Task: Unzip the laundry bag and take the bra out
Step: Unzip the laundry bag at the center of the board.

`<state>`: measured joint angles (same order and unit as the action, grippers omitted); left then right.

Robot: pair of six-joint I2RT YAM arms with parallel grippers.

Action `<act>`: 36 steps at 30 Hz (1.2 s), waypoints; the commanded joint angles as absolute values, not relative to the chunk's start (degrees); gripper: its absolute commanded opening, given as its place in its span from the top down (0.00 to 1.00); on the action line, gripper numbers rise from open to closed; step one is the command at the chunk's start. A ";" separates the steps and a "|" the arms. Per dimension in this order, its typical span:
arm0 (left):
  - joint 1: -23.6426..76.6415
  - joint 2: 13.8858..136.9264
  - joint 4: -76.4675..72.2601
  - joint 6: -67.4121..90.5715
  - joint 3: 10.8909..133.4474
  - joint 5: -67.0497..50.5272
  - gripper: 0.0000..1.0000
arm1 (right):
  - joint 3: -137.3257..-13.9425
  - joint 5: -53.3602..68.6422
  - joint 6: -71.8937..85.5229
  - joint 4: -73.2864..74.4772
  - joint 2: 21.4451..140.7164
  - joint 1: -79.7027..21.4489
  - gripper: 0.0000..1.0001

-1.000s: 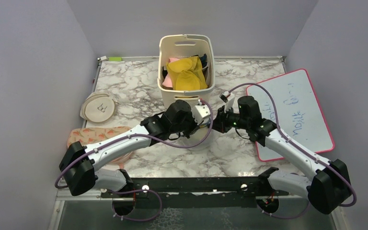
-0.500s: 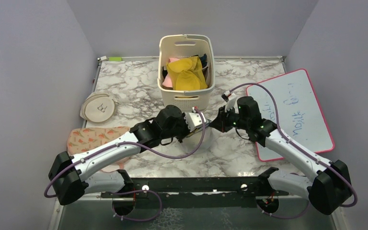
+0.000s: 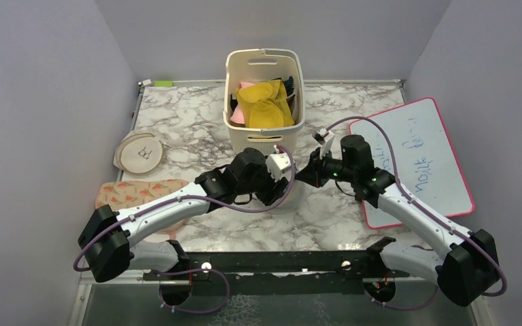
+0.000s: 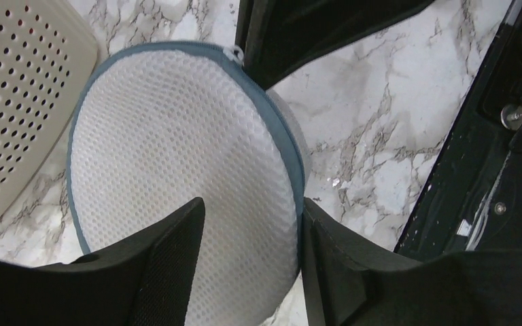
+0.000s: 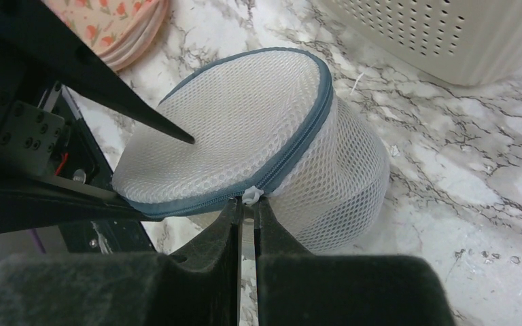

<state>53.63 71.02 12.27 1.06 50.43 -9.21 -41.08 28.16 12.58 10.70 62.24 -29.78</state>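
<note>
The laundry bag (image 5: 245, 115), a white mesh drum with blue-grey zip trim, stands on the marble in front of the basket. My arms hide most of it in the top view (image 3: 296, 194). My right gripper (image 5: 247, 205) is shut on the white zip pull (image 5: 251, 195) at the bag's near rim; it also shows in the top view (image 3: 306, 175). My left gripper (image 4: 253, 210) is open astride the lid's edge, one finger on the mesh top (image 4: 177, 238) and one outside the trim. It also shows in the top view (image 3: 282, 185). The bra is hidden.
A cream slotted basket (image 3: 265, 136) holding yellow and pink cloths stands just behind the bag. A flat beige round pouch (image 3: 140, 152) and a floral pouch (image 3: 132, 193) lie at the left. A pink-framed whiteboard (image 3: 414, 156) lies at the right.
My left arm drew back to the left, then came right again onto the bag's lid. My right gripper stayed at the bag's rim, shifting slightly right.
</note>
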 commanded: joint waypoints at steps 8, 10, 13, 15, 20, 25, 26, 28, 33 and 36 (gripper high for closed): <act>53.59 77.32 4.54 4.49 57.37 -10.03 0.67 | -41.12 35.33 12.84 7.60 62.63 -29.77 0.99; 53.61 77.74 4.72 3.87 57.44 -9.76 0.71 | -40.91 35.77 13.15 7.10 62.37 -29.79 0.99; 53.61 77.69 5.19 2.35 57.18 -9.00 0.79 | -41.18 35.56 13.09 7.32 62.69 -29.79 0.99; 53.61 77.49 6.17 1.79 57.66 -8.69 0.84 | -41.86 35.41 12.93 8.16 63.01 -29.79 0.99; 53.61 75.80 7.12 -0.40 57.31 -9.12 1.00 | -42.60 33.78 12.64 9.22 63.23 -29.73 0.99; 53.61 72.61 8.54 -3.20 56.68 -8.00 1.00 | -43.81 29.83 13.82 11.39 63.87 -29.76 0.99; 53.61 71.56 8.55 -3.98 56.35 -8.06 1.00 | -43.85 28.95 14.24 11.79 63.86 -29.75 0.99; 53.61 70.06 9.11 -5.26 55.80 -8.05 1.00 | -43.68 27.49 15.17 11.89 63.56 -29.71 0.99; 53.57 66.11 9.80 -7.31 53.87 -8.12 1.00 | -42.88 25.97 16.48 10.11 63.24 -29.29 0.99; 53.61 64.64 10.17 -7.38 53.13 -8.42 1.00 | -43.18 26.23 17.21 10.16 64.37 -27.60 0.99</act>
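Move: The left fingers stand partly open around the laundry bag's blue zip edge. The stretch they will next shut on lies about 4 cm to the right, 2 cm ahead and 2 cm up. The white zip end, pinched in the right hand, is some 8 cm right and 4 cm ahead; the bag body hangs about 7 cm below, and the basket's middle is roughly 24 cm ahead and 5 cm left. From the right hand, that stretch is about 4 cm left and 2 cm back. The left fingers pinch the blue zip edge near the right hand: still partly open, they first slip about 5 cm right, forward and up along it, then close. Keeping that pinch, the left hand pulls up and left, some 5 cm, rolling roughly 10 degrees, while the right hand keeps hold of the zip end almost in place. ##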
